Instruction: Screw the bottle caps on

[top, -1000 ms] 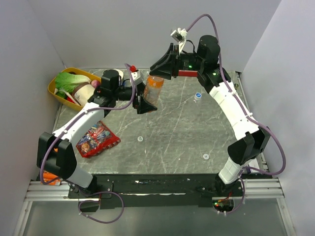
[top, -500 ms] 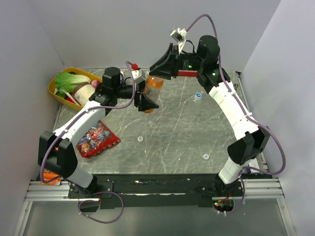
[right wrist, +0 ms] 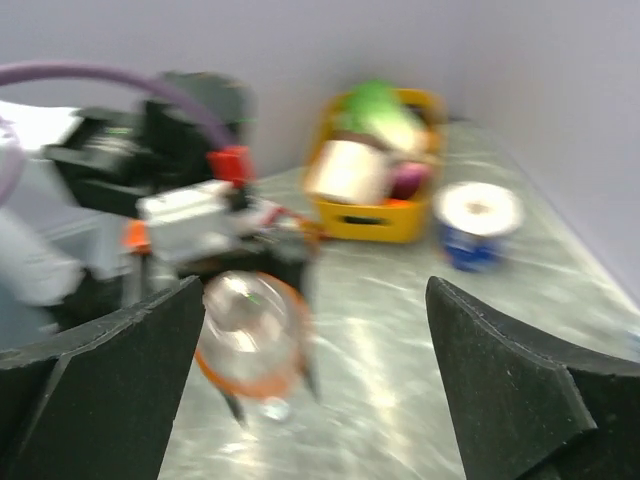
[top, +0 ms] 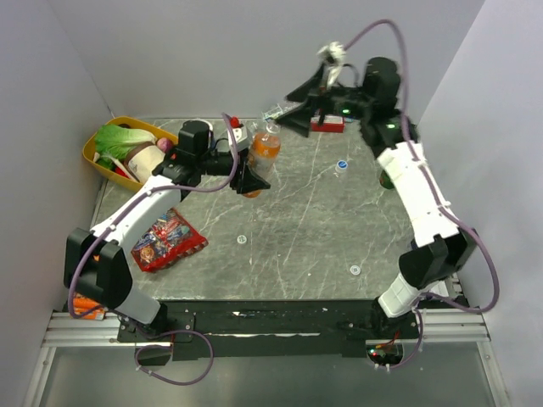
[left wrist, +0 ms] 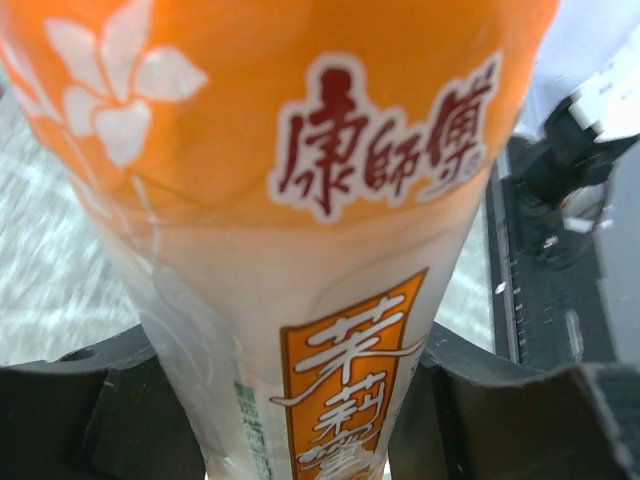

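Note:
A clear bottle of orange drink (top: 264, 155) is held tilted in the air above the table, and my left gripper (top: 254, 175) is shut on its lower body. The left wrist view is filled by its orange label (left wrist: 330, 200) between the dark fingers (left wrist: 500, 410). My right gripper (top: 293, 103) hangs open above and to the right of the bottle, apart from it. Its wrist view shows the bottle (right wrist: 252, 335) from above, blurred, between wide-set fingers (right wrist: 520, 380). A short water bottle (top: 340, 169) with a blue cap (top: 342, 163) stands to the right. Two white caps (top: 242, 240) (top: 355, 270) lie on the table.
A yellow basket (top: 95, 158) of vegetables sits at the back left, also seen as the yellow basket (right wrist: 385, 218) beside a blue-and-white roll (right wrist: 478, 225). A red snack packet (top: 167, 240) lies by the left arm. A red block (top: 327, 125) sits under the right wrist. Walls close in on three sides.
My left gripper has shut on the orange drink bottle. My right gripper has let go of the bottle's top, opened, and lifted away up and to the right.

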Motion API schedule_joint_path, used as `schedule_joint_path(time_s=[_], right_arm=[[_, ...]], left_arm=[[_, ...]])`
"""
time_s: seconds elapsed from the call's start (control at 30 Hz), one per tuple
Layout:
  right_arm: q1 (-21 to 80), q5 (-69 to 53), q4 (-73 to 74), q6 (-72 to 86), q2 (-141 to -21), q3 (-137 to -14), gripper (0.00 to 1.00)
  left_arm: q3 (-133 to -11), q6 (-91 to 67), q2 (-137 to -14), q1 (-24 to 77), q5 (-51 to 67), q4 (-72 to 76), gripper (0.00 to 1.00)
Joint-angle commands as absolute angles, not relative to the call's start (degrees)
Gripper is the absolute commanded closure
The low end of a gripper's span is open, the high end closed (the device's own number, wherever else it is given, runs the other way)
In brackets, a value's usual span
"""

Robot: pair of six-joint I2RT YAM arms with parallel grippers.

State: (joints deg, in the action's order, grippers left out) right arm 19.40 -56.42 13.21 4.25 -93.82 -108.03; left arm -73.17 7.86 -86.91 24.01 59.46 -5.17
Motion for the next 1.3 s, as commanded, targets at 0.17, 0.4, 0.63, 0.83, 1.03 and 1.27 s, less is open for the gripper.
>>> schedule_joint_path(time_s=[0.17, 0.4, 0.63, 0.83, 1.03, 1.27], right_arm=[[12.39, -55.97, 40.98, -31.93, -85.07, -105.83, 0.19], [24.77, -45.38, 67.65, -75.29, -93.86, -106.61, 0.35], [37.69, -37.11, 77.95, -95.96, -111.76, -115.21, 0.41], [44.82, -33.84, 77.61, -103.87, -121.63, -119.00, 0.37], [48.42, -30.24, 76.65, -109.77, -126.56, -117.95, 0.37], [49.66, -27.95, 75.41, -112.15, -130.86, -119.17, 0.39]], left_arm=[[-61.97, 13.98, -72.26, 22.85, 39.70, -10.03, 0.99], [-60.11, 10.11, -63.12, 17.41, 21.91, -10.02, 0.99], [-57.58, 1.78, -56.96, 9.33, 20.83, -7.30, 0.99], [-54.68, 0.35, -52.04, 4.66, 22.33, -6.94, 0.99], [-52.38, -2.55, -48.25, 3.26, 23.29, -7.73, 0.99], [-50.36, -4.39, -46.58, 0.79, 24.52, -7.38, 0.99]])
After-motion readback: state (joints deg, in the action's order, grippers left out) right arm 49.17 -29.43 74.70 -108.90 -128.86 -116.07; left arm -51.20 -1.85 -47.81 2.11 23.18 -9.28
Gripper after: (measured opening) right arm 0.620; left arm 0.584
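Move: The white cap to fetch lies on the table some 11 cm back, 13 cm left and 44 cm below the empty right gripper; the red snack bag lies about 21 cm left of the cap and 1 cm farther out. From the left gripper, which already holds the orange bottle, the yellow basket is roughly 16 cm ahead and 34 cm left, 22 cm below; the blue tin is about 17 cm ahead and 16 cm left, 21 cm below; the snack bag is 5 cm back and 26 cm left, 26 cm below. Pull the right gripper clear to the right of the bottle by about 7 cm, then sweep it down steeply, swinging back left and drawing back, towards the white cap; tip the fingers from pointing left to mostly down and narrow them by about a third. Meanwhile keep the bottle gripped and, after a slight dip, swing the left gripper some 22 cm left towards the basket, turning it counter-clockwise. ##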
